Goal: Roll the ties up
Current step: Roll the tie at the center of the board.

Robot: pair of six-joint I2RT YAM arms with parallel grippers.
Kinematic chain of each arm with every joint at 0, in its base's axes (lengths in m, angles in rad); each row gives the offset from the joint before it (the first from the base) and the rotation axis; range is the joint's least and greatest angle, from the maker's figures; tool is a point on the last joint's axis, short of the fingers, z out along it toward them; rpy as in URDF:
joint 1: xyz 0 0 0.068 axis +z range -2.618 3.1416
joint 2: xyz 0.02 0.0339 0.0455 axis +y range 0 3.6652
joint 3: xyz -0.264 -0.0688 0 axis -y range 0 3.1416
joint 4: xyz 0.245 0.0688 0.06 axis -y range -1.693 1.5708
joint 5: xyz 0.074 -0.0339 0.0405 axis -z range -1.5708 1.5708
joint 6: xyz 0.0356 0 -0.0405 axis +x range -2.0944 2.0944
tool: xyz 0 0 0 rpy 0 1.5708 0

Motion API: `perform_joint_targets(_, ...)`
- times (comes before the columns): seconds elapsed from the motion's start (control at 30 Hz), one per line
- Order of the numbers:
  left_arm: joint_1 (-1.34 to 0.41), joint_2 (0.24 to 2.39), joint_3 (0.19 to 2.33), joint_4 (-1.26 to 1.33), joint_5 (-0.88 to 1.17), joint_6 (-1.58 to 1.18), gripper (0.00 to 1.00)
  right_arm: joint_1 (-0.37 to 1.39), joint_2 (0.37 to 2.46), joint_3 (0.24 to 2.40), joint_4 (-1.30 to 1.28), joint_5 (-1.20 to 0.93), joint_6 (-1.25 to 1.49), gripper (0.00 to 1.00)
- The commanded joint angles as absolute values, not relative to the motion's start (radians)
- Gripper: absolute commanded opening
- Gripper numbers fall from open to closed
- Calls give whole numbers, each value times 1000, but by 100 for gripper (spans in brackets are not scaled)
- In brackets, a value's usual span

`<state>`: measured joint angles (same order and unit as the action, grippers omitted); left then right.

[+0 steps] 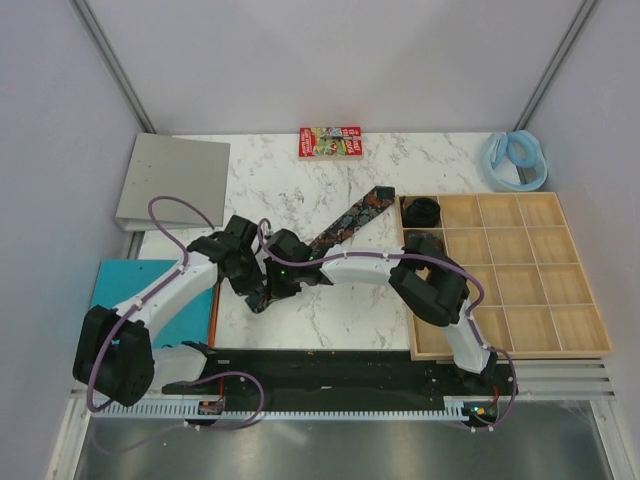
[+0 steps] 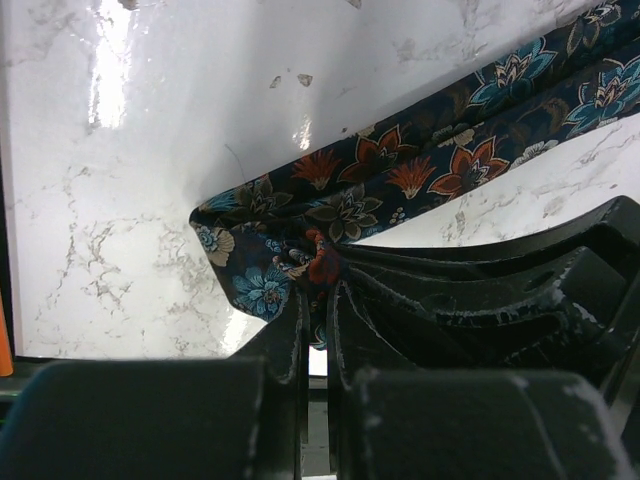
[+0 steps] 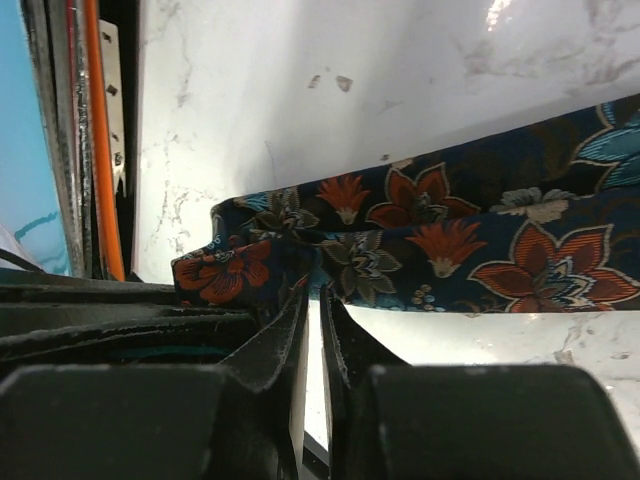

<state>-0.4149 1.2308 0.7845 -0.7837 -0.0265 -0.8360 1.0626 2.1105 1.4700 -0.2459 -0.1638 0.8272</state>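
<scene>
One tie (image 1: 345,225), dark with a floral print, lies as a long strip running diagonally across the marble table. Its near end is folded over. My left gripper (image 1: 248,283) is shut on that folded end; in the left wrist view the fabric (image 2: 400,180) bunches at the gripper's (image 2: 322,285) tips. My right gripper (image 1: 287,272) sits close beside it. It pinches the same tie (image 3: 480,240) just behind the fold, the gripper's (image 3: 318,290) jaws nearly together. A rolled tie (image 1: 422,210) sits in the top-left compartment of the wooden tray (image 1: 560,290).
A red printed box (image 1: 329,141) lies at the back of the table. A pale blue ring (image 1: 515,157) is at the back right. At the left are a grey board (image 1: 175,180) and, nearer, a teal board (image 1: 130,290). The tray's other compartments fill the right side.
</scene>
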Motion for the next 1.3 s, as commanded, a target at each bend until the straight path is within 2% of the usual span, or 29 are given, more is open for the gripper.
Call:
perform_joint_targets(0.0,-443,1282,827,-713,-61,-818,2,1055,2076,1436,-178,-195,822,16)
perform_joint_targets(0.47,-456,1396,854,-667,-81,-834,3,991,1927,1272,-176,-175,782,17)
perform_joint_targets(0.57,-459,1408,864,-660,-80,-834,13,988,1895,1250,-178,-170,781,17)
perform_joint_targets(0.63,-463,1407,871,-660,-80,-833,31,985,1876,1243,-179,-170,779,17)
perform_joint_targets(0.73,-466,1381,877,-661,-75,-830,45,985,1856,1239,-179,-170,781,17)
perform_joint_targets(1.03,-466,1243,894,-727,-90,-830,61,985,1838,1284,-184,-198,785,18)
perform_joint_targets(1.27,-462,1120,896,-808,-147,-831,64,985,1864,1357,-179,-245,802,18)
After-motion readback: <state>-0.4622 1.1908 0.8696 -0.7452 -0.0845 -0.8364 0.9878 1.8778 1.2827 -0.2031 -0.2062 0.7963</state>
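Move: The left hand already holds the tie's folded end. The spot on the doubled strip where this is to be laid is about 3 cm ahead, 2 cm right and 2 cm below. The strip's far end lies some 23 cm ahead and 26 cm right, and the orange strip about 10 cm left, level with the hand. From the right hand, the folded end is roughly 2 cm left, 1 cm back and just below. Still pinching the tie's folded end, the left hand carries it about 3 cm forward, 2 cm right and 2 cm down over the strip, opens to let go, then lifts some 6 cm clear. The right fingertips, nearly shut at the fold, draw away to the right about 5 cm with a small dip, then rise 6 cm off the tie. ##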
